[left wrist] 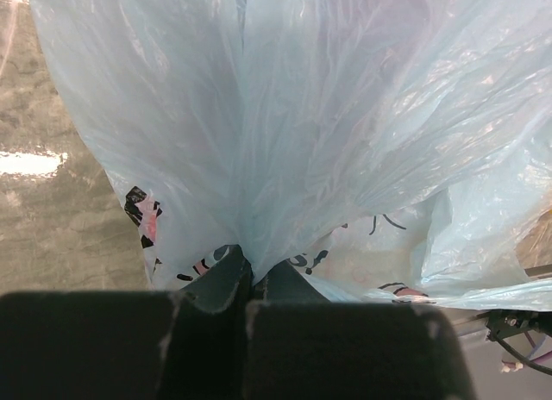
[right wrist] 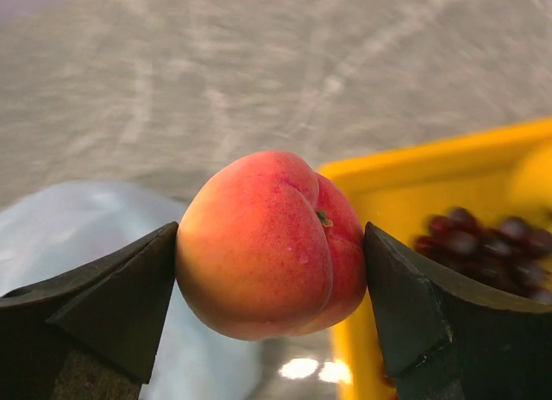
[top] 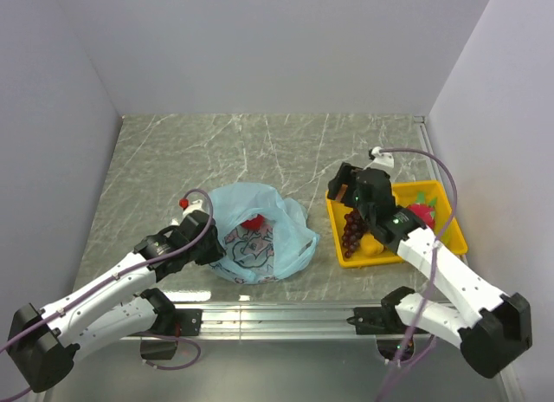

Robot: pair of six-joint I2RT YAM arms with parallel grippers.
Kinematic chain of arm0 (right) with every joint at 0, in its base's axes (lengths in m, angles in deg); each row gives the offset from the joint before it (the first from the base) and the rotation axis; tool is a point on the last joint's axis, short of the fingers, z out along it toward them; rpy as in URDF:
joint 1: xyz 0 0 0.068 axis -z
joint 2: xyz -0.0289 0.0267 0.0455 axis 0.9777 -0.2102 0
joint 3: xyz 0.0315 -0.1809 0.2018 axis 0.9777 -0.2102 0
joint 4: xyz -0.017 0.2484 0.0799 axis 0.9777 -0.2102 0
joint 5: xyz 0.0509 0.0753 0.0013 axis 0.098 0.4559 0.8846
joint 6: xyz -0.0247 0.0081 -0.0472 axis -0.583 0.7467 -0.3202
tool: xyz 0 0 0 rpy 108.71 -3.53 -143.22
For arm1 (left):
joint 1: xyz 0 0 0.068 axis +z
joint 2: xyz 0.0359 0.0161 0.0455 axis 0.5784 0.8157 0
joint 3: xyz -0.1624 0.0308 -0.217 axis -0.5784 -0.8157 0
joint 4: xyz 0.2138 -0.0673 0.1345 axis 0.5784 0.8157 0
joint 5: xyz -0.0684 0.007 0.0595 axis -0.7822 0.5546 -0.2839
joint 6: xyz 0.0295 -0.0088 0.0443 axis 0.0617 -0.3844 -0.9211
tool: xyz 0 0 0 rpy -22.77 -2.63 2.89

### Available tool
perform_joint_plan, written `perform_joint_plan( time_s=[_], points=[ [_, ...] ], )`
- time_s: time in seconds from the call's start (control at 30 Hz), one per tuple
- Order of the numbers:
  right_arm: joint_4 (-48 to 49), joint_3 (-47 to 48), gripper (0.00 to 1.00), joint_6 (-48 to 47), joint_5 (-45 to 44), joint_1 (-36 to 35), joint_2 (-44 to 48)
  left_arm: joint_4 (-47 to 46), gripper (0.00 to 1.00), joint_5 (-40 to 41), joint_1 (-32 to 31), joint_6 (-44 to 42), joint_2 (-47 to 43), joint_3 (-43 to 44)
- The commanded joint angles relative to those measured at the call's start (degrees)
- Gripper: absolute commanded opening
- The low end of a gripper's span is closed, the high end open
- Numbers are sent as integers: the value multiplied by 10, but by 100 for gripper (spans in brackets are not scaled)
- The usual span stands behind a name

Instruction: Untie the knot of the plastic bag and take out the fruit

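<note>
The light-blue plastic bag lies at the table's front centre with its mouth open; no knot shows. A red apple sits inside it. My left gripper is shut on the bag's left edge; in the left wrist view the gripper pinches a fold of the printed plastic bag. My right gripper is shut on a pink-orange peach, held above the table between the bag and the yellow tray. In the top view the right gripper hides the peach. A dark grape bunch lies in the tray.
The yellow tray stands right of the bag, with a bigger red fruit with green leaves in it. White walls close in the left, back and right. A metal rail runs along the near edge.
</note>
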Motion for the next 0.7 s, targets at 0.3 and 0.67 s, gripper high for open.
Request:
perform_joint_plan(
  time_s=[0.3,0.67],
  points=[
    [72,-52,12,-10,74,130,-178,-7,1,14,0,-1,-16,23],
    [-16,-29,92,-16,15,128,-128,-5,0,15,-1,2,-21,23]
  ],
)
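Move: The free floor in the tray's far-left corner, where my right hand is taking the peach, lies some 15 cm below it, about 6 cm to its right and 2 cm farther out. Of that spot, the grapes are about 6 cm nearer me and 2 cm right, and the far yellow fruit some 10 cm right and 2 cm out. The bag lies about 17 cm left of my right hand and 4 cm back. From my left hand the spot is roughly 36 cm right, 14 cm ahead. I lower my right hand about 13 cm, keeping the peach between its fingers and swinging it some 5 cm right and a little forward, from over the tray's left rim down into the far-left corner beyond the grapes. On the way I tip the fingers roughly 20 degrees farther down, then settle low over the tray floor. ##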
